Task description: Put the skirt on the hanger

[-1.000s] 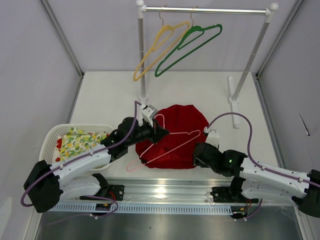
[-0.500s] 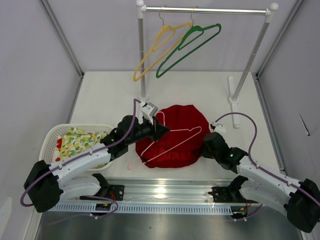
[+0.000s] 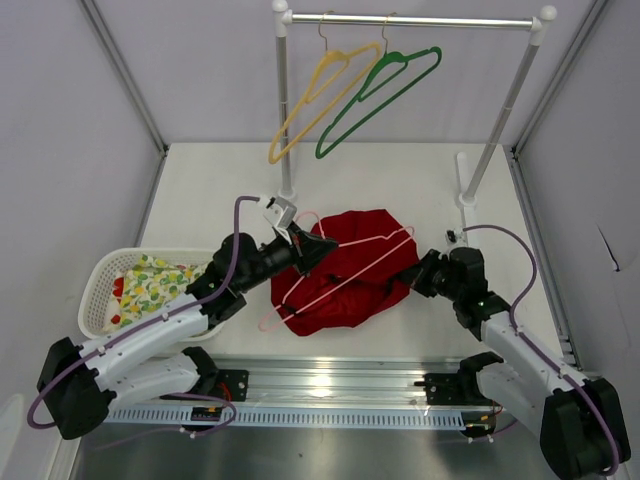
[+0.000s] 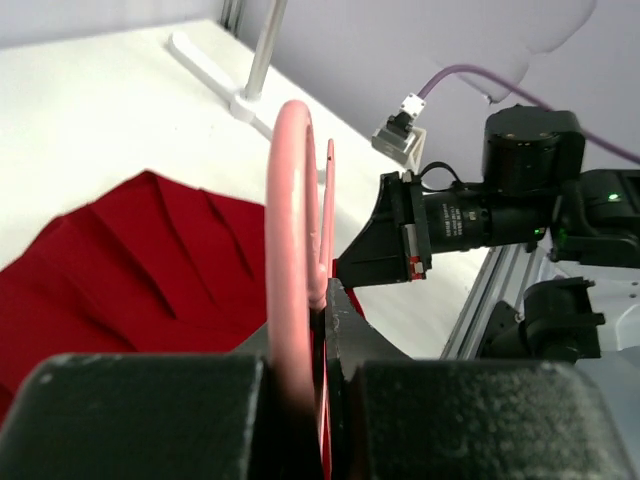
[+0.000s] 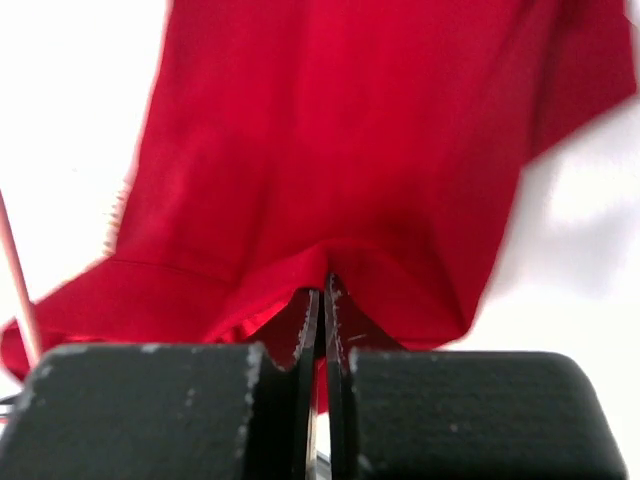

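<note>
The deep-red skirt (image 3: 345, 275) lies bunched on the table's middle, and the pale pink hanger (image 3: 268, 322) slants over it. My left gripper (image 3: 305, 243) is shut on the hanger near its hook, holding it above the cloth. In the left wrist view the pink wire (image 4: 290, 230) rises out of the shut left gripper (image 4: 322, 300), with the skirt (image 4: 130, 260) below. My right gripper (image 3: 405, 277) is shut on the skirt's right edge. In the right wrist view the red fabric (image 5: 340, 150) is pinched in the right gripper (image 5: 322, 290).
At the back stands a clothes rack (image 3: 287, 195) with a yellow hanger (image 3: 320, 95) and a green hanger (image 3: 385, 90); its right foot (image 3: 468, 190) is near my right arm. A white basket (image 3: 100, 275) on the left holds a floral cloth (image 3: 160, 285).
My right gripper has closed on the skirt's right edge and drawn it back, so the cloth is bunched. The left gripper has lifted the hanger a little.
</note>
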You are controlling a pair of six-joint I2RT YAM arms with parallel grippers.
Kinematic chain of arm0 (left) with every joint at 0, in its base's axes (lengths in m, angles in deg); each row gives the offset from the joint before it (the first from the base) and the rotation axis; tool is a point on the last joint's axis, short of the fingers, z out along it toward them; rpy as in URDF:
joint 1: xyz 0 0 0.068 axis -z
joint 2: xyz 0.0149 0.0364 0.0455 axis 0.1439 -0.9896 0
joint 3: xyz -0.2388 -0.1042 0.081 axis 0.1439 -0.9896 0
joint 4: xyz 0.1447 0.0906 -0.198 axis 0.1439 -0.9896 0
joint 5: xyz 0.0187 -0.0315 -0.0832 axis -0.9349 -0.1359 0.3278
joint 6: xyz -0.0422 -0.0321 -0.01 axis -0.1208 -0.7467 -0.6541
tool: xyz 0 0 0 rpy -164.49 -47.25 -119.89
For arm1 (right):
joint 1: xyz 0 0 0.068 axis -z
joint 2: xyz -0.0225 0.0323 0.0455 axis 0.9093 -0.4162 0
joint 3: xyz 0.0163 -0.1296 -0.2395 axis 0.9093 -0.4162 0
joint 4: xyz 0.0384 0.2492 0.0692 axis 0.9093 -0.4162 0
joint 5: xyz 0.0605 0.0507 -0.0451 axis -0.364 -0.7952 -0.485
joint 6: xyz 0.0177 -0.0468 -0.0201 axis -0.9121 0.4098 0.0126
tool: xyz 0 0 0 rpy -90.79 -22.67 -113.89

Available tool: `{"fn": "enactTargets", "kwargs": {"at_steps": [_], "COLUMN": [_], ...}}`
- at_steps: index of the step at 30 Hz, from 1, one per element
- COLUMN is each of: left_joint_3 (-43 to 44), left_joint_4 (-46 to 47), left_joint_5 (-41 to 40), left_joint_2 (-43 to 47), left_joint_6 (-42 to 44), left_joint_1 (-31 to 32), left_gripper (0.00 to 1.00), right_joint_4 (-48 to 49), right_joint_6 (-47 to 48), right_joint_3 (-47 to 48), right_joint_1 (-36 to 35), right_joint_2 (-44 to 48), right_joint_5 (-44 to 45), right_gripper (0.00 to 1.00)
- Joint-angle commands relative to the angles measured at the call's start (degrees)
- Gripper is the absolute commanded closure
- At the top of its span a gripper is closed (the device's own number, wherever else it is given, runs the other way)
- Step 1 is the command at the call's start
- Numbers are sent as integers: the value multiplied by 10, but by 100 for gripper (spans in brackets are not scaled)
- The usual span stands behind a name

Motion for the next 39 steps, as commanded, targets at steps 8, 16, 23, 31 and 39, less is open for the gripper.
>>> {"fn": "enactTargets", "kwargs": {"at_steps": [8,16,23,31,39], "left_joint_3": [-6,14,37,52,57], "left_joint_4": [22,-61,-110,-132,-136], "left_joint_5": [37,7,-14,-1,14], "left_joint_2": [34,48,22,6,15], "left_joint_6": [31,82,88,103,108], "left_joint_1": [4,5,7,14,16], "left_gripper": [100,100,100,100,100], "right_joint_4": [163,236,311,313,248], "right_joint_6": [-144,-181,-227,-226,-182], "right_joint_3": [37,39,46,68,100], "right_joint_1": [88,165,174,174,175], "right_joint_2": [-57,-103,-153,-191,-203], "right_joint_5": [-127,-197,-227,-233,-213], "right_gripper": [100,100,100,100,100]}}
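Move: The right hand already has the skirt's right-hand edge pinched. The hanger's right end is its mark, about 8 cm ahead, level sideways and some 9 cm above. The skirt's middle lies about 3 cm ahead of it, 16 cm left and 9 cm lower; the left gripper, about 2 cm back, 19 cm left and 17 cm up. The left hand holds the hanger, whose right end is roughly 10 cm ahead, 18 cm right and 8 cm below. Keeping its pinch on the skirt's edge, the right hand carries it forward some 7 cm and up about 5 cm towards the hanger's right end, rising mostly early on, and rolls its left side up by roughly 25 degrees. The left hand still grips the hanger, sinks about 2 cm after a slight rise and rolls about 10 degrees, right side down. ##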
